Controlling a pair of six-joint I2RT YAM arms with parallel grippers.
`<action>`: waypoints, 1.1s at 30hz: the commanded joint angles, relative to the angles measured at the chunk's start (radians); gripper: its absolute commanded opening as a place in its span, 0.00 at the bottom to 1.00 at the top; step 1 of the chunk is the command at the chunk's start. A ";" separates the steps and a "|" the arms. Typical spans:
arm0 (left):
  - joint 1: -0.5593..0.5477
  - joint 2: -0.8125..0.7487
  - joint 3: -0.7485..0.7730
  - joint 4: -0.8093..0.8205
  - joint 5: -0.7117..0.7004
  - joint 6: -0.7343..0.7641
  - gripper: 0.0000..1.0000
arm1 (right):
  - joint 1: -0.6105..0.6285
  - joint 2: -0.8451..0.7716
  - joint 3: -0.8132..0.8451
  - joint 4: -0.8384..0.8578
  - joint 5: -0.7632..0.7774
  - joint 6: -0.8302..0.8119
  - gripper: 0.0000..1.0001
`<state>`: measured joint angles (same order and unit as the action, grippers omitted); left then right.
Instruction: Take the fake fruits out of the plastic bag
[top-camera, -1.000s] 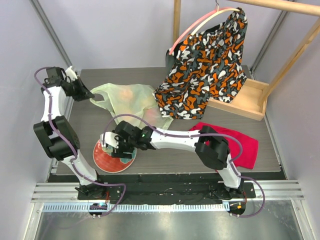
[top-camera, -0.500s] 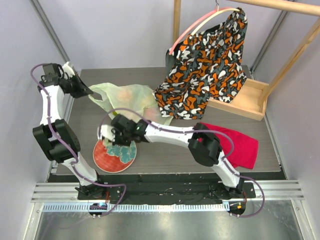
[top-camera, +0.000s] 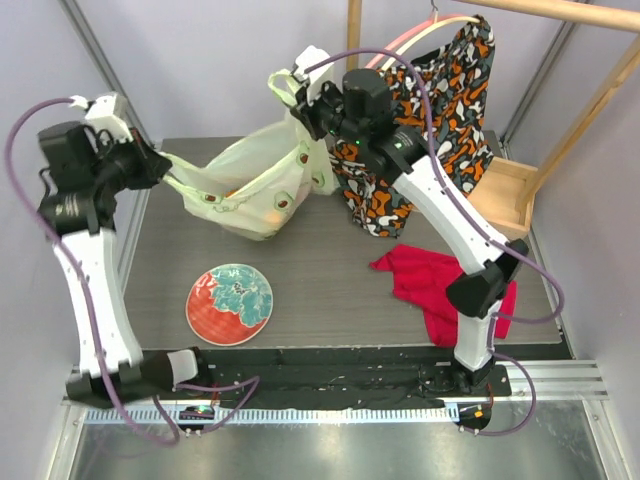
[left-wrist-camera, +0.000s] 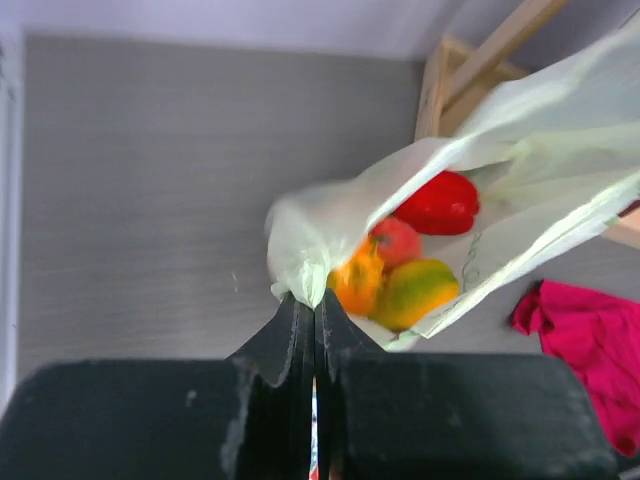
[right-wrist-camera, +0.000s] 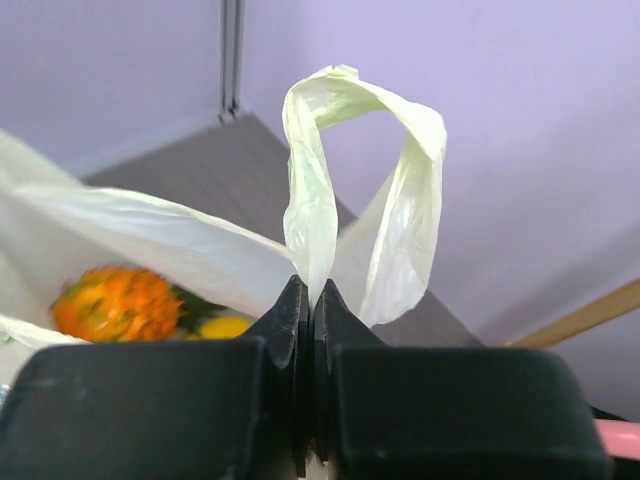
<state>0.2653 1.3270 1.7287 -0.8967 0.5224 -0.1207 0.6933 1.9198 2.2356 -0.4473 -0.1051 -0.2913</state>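
The pale yellow-green plastic bag hangs stretched above the table between both grippers. My left gripper is shut on its left corner. My right gripper, raised at the back, is shut on a handle loop. The fake fruits lie inside the bag: in the left wrist view a red piece, a peach, an orange fruit and a mango. The right wrist view shows the pineapple and a yellow fruit in the bag's mouth.
A red-and-teal plate lies on the table at the front left. A red cloth is bunched at the right. A patterned garment hangs from a wooden rack at the back right.
My right gripper left the plate, shut on the bag's handle loop and rose to the back. The left arm lifted too, so the bag now hangs stretched off the table. The red cloth stayed as it was.
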 joint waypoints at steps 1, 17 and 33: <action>-0.014 -0.088 0.007 0.129 -0.054 -0.033 0.00 | 0.023 -0.030 -0.040 0.105 0.016 0.095 0.01; -0.023 0.624 0.644 0.088 -0.140 -0.106 0.00 | -0.072 0.489 0.406 0.372 0.004 0.169 0.01; -0.044 0.256 0.103 0.108 0.028 -0.007 0.00 | -0.101 0.007 -0.389 0.565 -0.033 0.136 0.01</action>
<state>0.2340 1.6459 2.1536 -0.7765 0.4992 -0.1921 0.6010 2.0373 2.0933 0.0631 -0.1101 -0.1444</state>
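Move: The fake fruits lie low in the plastic bag slung between the hands: roughly 5 cm ahead of the left hand, 9 cm to its right and 17 cm below; from the right hand about 4 cm back, 18 cm left and 21 cm below. The plate is on the table some 8 cm back, 9 cm right and 36 cm below the left hand. The camouflage cloth hangs about 20 cm to the right hand's right, 5 cm ahead and 12 cm lower. Both hands, still pinching the plastic bag, jerk it up, about 20 cm forward and down, then up and back. ##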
